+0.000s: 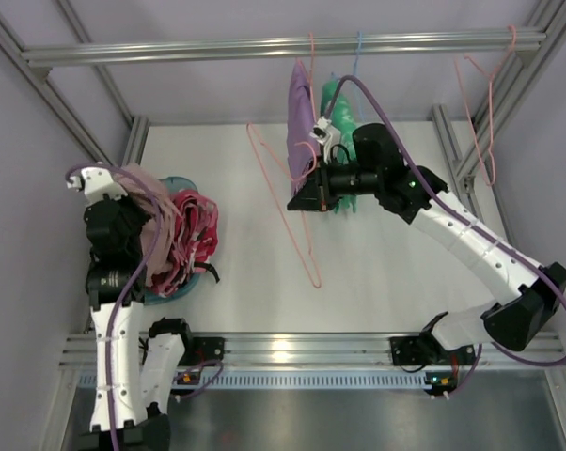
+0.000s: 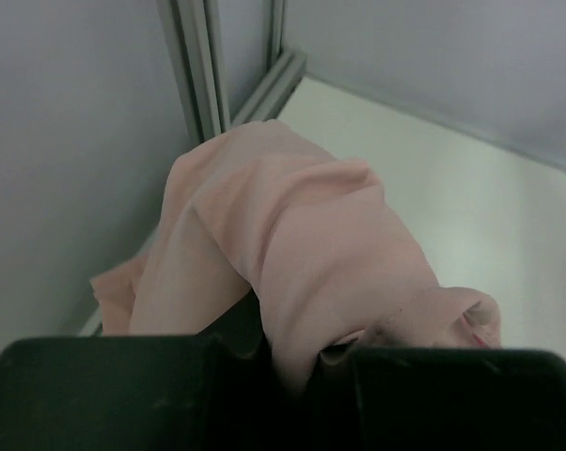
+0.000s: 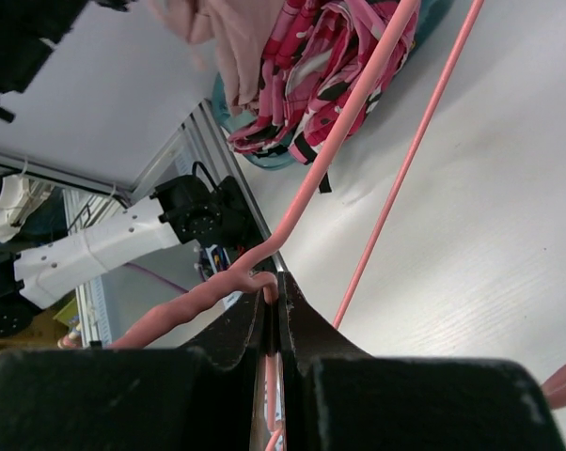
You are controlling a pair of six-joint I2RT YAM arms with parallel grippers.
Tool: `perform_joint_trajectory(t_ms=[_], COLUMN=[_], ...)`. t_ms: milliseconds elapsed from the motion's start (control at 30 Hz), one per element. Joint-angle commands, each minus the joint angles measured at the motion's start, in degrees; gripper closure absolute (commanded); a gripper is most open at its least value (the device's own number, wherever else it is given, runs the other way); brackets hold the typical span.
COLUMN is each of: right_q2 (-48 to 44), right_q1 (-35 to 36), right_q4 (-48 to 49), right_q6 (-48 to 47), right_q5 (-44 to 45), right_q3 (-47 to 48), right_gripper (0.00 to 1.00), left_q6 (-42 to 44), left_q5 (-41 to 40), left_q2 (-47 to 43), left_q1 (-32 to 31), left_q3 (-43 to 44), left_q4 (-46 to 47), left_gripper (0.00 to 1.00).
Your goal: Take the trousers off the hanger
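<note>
The pale pink trousers [image 1: 158,235] hang bunched from my left gripper [image 2: 306,366], which is shut on a fold of the fabric [image 2: 292,235], over the teal basket at the left. They are off the hanger. The salmon-pink wire hanger [image 1: 311,263] is bare and held tilted above the table's middle. My right gripper [image 1: 306,193] is shut on its twisted neck [image 3: 274,296]. The hanger's thick wire [image 3: 363,94] runs up and away from the jaws in the right wrist view.
A teal basket [image 1: 180,181] holds pink patterned clothes [image 1: 194,240] below the trousers. A purple garment [image 1: 300,122] and a green one [image 1: 344,108] hang from the top rail behind my right gripper. Another empty pink hanger [image 1: 480,113] hangs at the far right.
</note>
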Motion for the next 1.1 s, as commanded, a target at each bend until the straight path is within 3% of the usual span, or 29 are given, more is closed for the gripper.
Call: perform_joint_trajectory(t_ms=[0,333,433,533,600,667,767,833,967,1067], right_q2=[-3.6,-9.1,-10.7,-13.0,-14.8,-16.1,-18.3,-19.8,-21.0,-20.0], right_q1=[0.6,0.6,0.6,0.6,0.6,0.6,0.6,0.5,0.5,0.5], right_q4=[-1.5,-12.8,-16.3,-18.4,-20.0,-21.0,-23.0,-24.3,-24.8,-24.9], right_q6=[-2.7,-10.0,-11.6,-13.0,-14.4,-15.5,-17.6,-18.5,-19.2,-19.9], right_q5=[-1.1,-2.1,-2.3,-1.5,-0.9,-0.4,0.2,0.2,-3.3,-7.3], right_q3=[3.3,4.9,5.7,5.5,5.5,5.2,4.1,2.9,0.5,-0.7], right_gripper=[1.0,1.0,1.0,1.0,1.0,1.0,1.0,1.0,1.0,1.0], left_q6=[-2.9,-2.3,-1.5,-1.6,-0.9,-0.1,2.4,5.1,10.9,11.0], left_q5=[2.1,0.5,-0.1,0.6,3.0,7.9,18.3,25.6,51.9,61.2], left_q2=[3.1,10.5,13.0,13.8,11.6,8.9,2.1,-2.0,-5.1,-4.8], left_q1=[0.3,0.2,0.2,0.2,0.3,0.2,0.2,0.2,0.3,0.3], left_q3=[-4.4,-15.2,-12.6,-10.2,-9.6,-8.9,-6.8,-4.1,0.5,3.2], left_q4=[4.0,3.1,1.3,-1.1,-1.7,-2.2,-3.1,-3.8,-3.9,-3.9], left_gripper=[1.0,0.98,0.76,0.38,0.31,0.24,0.02,0.02,0.04,0.06])
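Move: I still hold the pink trousers in my left hand, and the basket they are going to has its middle almost straight below that hand, about 25 cm down and 2 cm to the right. The red clothes already in it lie some 11 cm to my left hand's right, 1 cm back. From my right hand, which holds the bare hanger, the empty hanger near the rail's right end is about 15 cm ahead and 36 cm right. The purple trousers hang 13 cm straight ahead, with the green ones 7 cm right of them. I drop my left hand some 17 cm towards the basket, fingers tipping down about 25 degrees, open them wide and let go of the pink trousers. Then I lift about as far again, swinging 12 cm right and turning some 40 degrees clockwise towards the purple trousers. Meanwhile my right hand keeps its grip and draws the bare hanger back and right, slightly up, away from the hanging trousers. ##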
